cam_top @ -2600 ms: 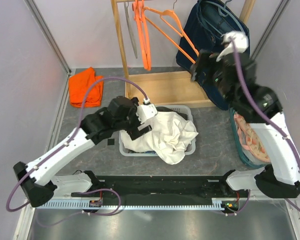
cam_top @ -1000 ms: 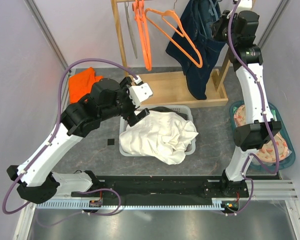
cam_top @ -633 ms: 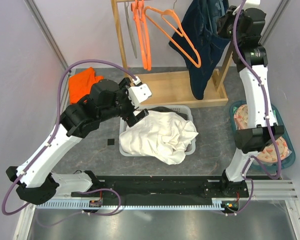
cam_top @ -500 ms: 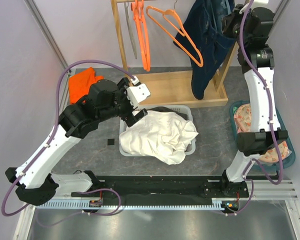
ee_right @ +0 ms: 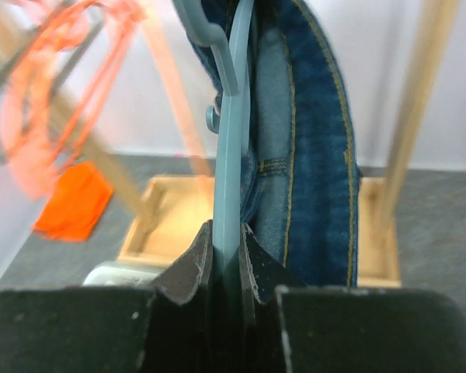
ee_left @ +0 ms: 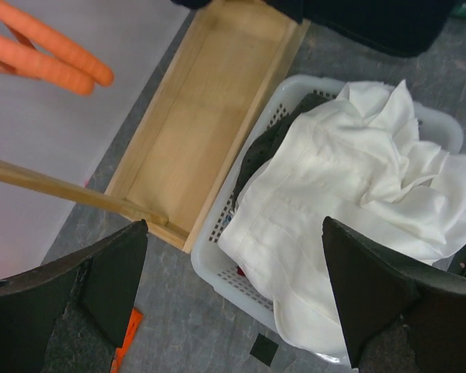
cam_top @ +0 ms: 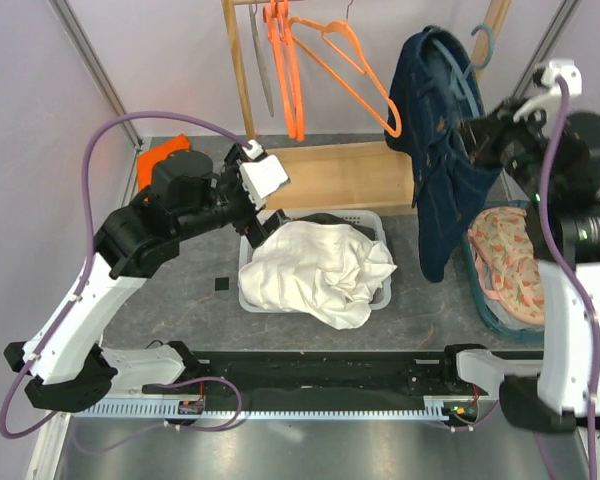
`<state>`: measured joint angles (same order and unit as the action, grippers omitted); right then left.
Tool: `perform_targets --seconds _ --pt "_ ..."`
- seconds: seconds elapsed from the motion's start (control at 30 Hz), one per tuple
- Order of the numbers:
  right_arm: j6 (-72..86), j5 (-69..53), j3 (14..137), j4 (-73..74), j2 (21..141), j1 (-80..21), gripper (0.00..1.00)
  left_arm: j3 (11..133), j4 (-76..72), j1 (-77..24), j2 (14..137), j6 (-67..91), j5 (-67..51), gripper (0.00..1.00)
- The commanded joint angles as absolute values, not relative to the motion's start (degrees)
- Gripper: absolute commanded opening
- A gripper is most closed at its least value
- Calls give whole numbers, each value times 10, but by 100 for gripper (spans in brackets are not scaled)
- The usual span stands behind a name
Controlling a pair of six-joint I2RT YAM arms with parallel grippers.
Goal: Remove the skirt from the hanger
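The dark denim skirt [cam_top: 435, 180] hangs on a blue-grey hanger [cam_top: 460, 70], off the rack and in the air between the rack and the right side of the table. My right gripper [cam_top: 477, 135] is shut on the hanger. In the right wrist view its fingers [ee_right: 194, 260] pinch the hanger's flat bar [ee_right: 233, 140], with the skirt's waistband [ee_right: 311, 155] draped just right of it. My left gripper [cam_top: 260, 210] hovers open over the white basket's left end, apart from the skirt. In the left wrist view it [ee_left: 233, 291] holds nothing; the skirt's hem [ee_left: 388, 23] shows at the top.
A white laundry basket [cam_top: 248, 290] holding a white cloth [cam_top: 320, 265] sits mid-table. Behind it stands a wooden rack with a tray base [cam_top: 330, 175] and orange hangers [cam_top: 290, 70]. An orange cloth [cam_top: 160, 155] lies back left. A teal basket [cam_top: 480, 300] of patterned fabric [cam_top: 510, 260] is at the right.
The right arm has swung up and to the right, carrying hanger and skirt off the rack. The left arm has risen, still open.
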<state>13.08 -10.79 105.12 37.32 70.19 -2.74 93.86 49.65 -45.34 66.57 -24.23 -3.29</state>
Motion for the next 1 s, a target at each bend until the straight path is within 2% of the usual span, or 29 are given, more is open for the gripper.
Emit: perform_targets --seconds 0.0,0.07,0.3,0.67,0.97 --pt "148 -284 989 312 581 -36 0 1022 483 -451 681 -208 -91 100" --pt "147 -296 977 326 547 -46 0 1051 484 -451 688 -197 -109 100" --pt "146 -453 947 315 509 -76 0 1111 485 -451 708 -200 -120 100" --pt "123 -498 931 328 519 -111 0 1230 449 -439 750 -202 -104 100" --pt "105 -496 933 345 526 -137 0 1277 385 -388 822 -89 -159 100"
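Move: The right hand already holds the blue hanger, off the rod; the denim skirt's middle lies some 8 cm ahead, 5 cm left and 8 cm below it. From the empty left hand, the skirt is about 17 cm ahead, 34 cm right and a little above. The basket with the white cloth is roughly 5 cm ahead, 12 cm right and 37 cm below the left hand, and from the right hand 6 cm back, 27 cm left and 48 cm below. Back towards the base and leftward the right hand swings the skirt over the basket, about 17 cm back and 12 cm left, turning some 45 degrees counter-clockwise, its fingers still pinching the hanger. The left hand rises about 18 cm with fingers wide open, tipping up until they point level, and comes close to the skirt's near end; a touch can't be made out. ##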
